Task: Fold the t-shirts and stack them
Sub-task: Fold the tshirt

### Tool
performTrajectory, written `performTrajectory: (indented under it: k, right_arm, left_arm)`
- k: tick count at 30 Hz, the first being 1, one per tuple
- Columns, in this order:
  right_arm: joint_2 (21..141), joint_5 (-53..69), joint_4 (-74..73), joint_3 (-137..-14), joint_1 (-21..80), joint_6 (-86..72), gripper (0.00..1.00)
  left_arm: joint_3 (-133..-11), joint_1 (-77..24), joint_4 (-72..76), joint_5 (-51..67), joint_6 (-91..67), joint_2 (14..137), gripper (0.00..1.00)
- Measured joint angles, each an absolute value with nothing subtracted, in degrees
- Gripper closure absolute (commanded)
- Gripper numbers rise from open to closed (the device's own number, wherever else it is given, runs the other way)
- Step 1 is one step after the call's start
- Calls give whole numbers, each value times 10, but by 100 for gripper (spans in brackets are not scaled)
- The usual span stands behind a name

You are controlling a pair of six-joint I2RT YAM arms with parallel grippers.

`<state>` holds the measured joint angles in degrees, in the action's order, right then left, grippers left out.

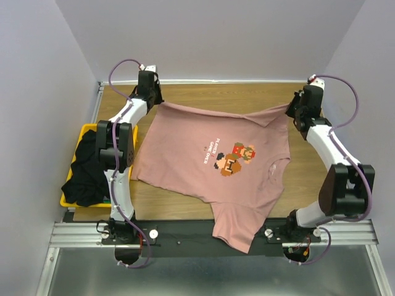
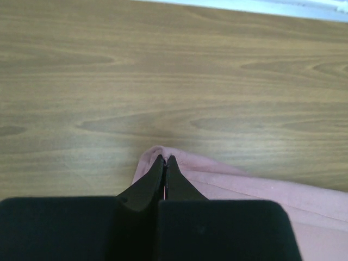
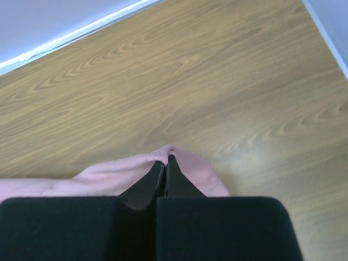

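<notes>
A dusty-pink t-shirt (image 1: 210,160) with a pixel-art print and white text lies spread across the wooden table, one sleeve hanging over the near rail. At its far left corner my left gripper (image 1: 153,102) is shut on the cloth; the left wrist view has the pink t-shirt (image 2: 255,187) pinched at my left gripper (image 2: 165,159). My right gripper (image 1: 291,111) is shut on the far right corner, where the pink t-shirt (image 3: 109,176) bunches around my right gripper (image 3: 165,159). A black t-shirt (image 1: 86,169) lies heaped in the basket at the left.
A yellow plastic basket (image 1: 80,132) sits at the table's left edge beside the left arm. Grey walls close in the back and both sides. A metal rail (image 1: 210,231) runs along the near edge, under the hanging sleeve.
</notes>
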<state>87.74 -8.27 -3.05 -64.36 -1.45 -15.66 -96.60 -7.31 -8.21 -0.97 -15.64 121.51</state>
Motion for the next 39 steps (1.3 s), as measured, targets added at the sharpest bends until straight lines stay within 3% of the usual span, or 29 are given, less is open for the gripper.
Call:
performTrajectory:
  k: [15,39]
  right_arm:
    - [685,-20,-187,-473,-15,-269,99]
    - [571,48,-310,-398,-15,-308,98]
  left_arm:
    - [-879,-46,-114,10,-152,1145,100]
    - [-807,-46,-133,-3,-146,1114,100]
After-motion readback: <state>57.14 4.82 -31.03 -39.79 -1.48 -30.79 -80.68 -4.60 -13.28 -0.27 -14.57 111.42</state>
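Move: Both grippers already pinch the shirt's far edge. From the right gripper, the collar lies about 22 cm back, 5 cm left and 13 cm below; the pixel print lies roughly 17 cm back and 26 cm left, on the table. From the left gripper, the near hem corner is some 34 cm back, 10 cm left and 9 cm below, with the yellow crate about 28 cm back and 27 cm left. Draw the pinched far edge back over the spread shirt, right gripper leading: bring it about 20 cm back beside the collar, lowering some 8 cm and easing left, rolling its left side up and tipping its fingers down, about 30 degrees in all. Bring the left gripper back about 8 cm, with a little down and left, towards the near hem corner. Keep both grippers shut. ##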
